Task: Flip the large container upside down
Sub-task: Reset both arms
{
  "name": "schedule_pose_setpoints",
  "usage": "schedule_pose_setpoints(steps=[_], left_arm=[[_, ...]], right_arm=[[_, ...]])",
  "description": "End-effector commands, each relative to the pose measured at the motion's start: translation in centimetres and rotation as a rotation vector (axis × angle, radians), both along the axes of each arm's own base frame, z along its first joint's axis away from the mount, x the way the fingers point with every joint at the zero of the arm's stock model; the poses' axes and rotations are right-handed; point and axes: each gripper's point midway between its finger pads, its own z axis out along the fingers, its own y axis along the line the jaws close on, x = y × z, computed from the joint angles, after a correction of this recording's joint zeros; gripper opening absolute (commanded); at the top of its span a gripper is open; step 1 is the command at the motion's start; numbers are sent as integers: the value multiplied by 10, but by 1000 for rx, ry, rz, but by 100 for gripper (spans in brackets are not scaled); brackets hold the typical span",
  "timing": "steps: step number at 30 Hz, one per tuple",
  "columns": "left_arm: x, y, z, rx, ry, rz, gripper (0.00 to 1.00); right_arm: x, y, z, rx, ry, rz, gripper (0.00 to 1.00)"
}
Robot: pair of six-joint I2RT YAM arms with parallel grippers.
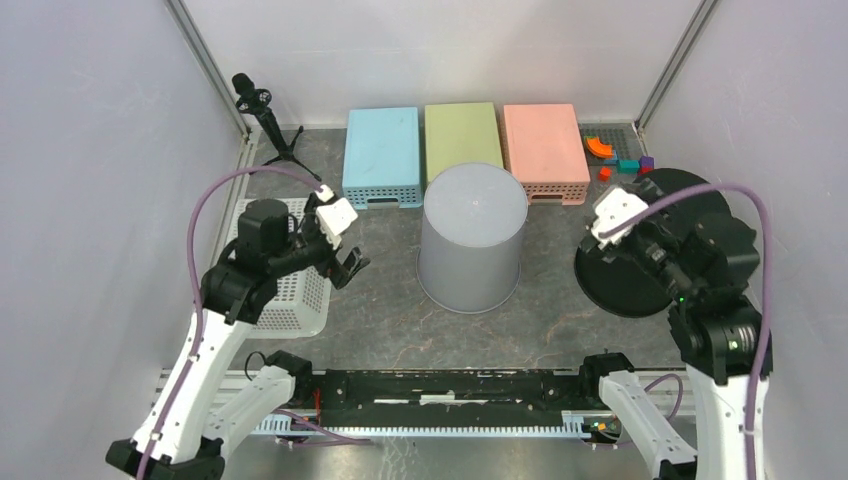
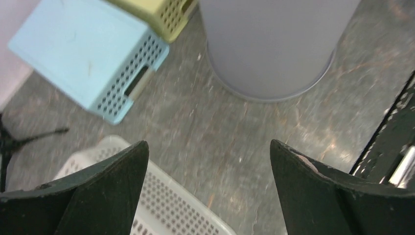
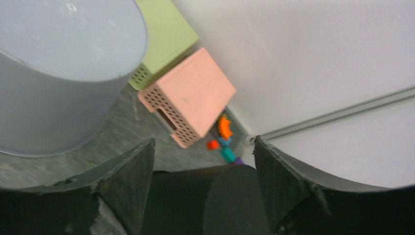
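Observation:
The large grey container (image 1: 472,240) stands mid-table with its closed flat face up and its wider rim on the table. It also fills the top of the left wrist view (image 2: 274,44) and the left of the right wrist view (image 3: 58,63). My left gripper (image 1: 352,268) hangs open and empty to its left, over the corner of a white basket (image 2: 171,205); its fingertips (image 2: 209,143) are far apart. My right gripper (image 1: 606,252) is to the container's right, clear of it. Its jaws (image 3: 203,141) stand open above a black round object (image 3: 205,196).
Blue (image 1: 382,155), green (image 1: 462,140) and pink (image 1: 545,150) upturned perforated boxes line the back. Small coloured blocks (image 1: 615,160) lie in the back right corner. A microphone on a tripod (image 1: 265,115) stands back left. The white basket (image 1: 295,295) sits left, the black round object (image 1: 640,270) right.

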Motion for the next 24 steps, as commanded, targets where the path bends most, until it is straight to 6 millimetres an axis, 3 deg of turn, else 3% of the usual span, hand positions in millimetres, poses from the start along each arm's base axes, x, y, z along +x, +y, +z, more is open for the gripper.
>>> schedule_pose_setpoints(steps=[1,7,12,15,24], left_arm=[[0,32,-21,80,-37,86,100],[-2,47,-24,11,-32,155,100],[0,56,-17,-34,-22,201,100],[2,60,-15,-58,-7,219,100],[10,68,-9,-91,10,260,100]], right_arm=[[-21,-25,19,-170,-130,-72,83],[-51,-52,30,-395,-255,-137,97],[-70,-77,39,-555,-331,-239,98],[-81,-83,46,-580,-369,-271,98],[-118,-91,97,-588,-550,-341,98]])
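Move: The upturned large grey container stands about 12 cm ahead of the left hand, 25 cm to its right and 14 cm below; from the right hand it is some 12 cm ahead, 26 cm left and 25 cm below. The white basket is about 7 cm ahead of the left hand and 15 cm left, the blue one 34 cm ahead and 6 cm right. The black bucket is 14 cm ahead of the right hand and 14 cm right. The large grey container, already released, is left behind by both empty hands. The right backs off about 10 cm while going 8 cm right and rising, tilting its fingers up some 25 degrees, rolling its left side down and opening to full width. The left, fingers wide, swings 7 cm left towards the white basket, sinking slightly as it turns counter-clockwise. ##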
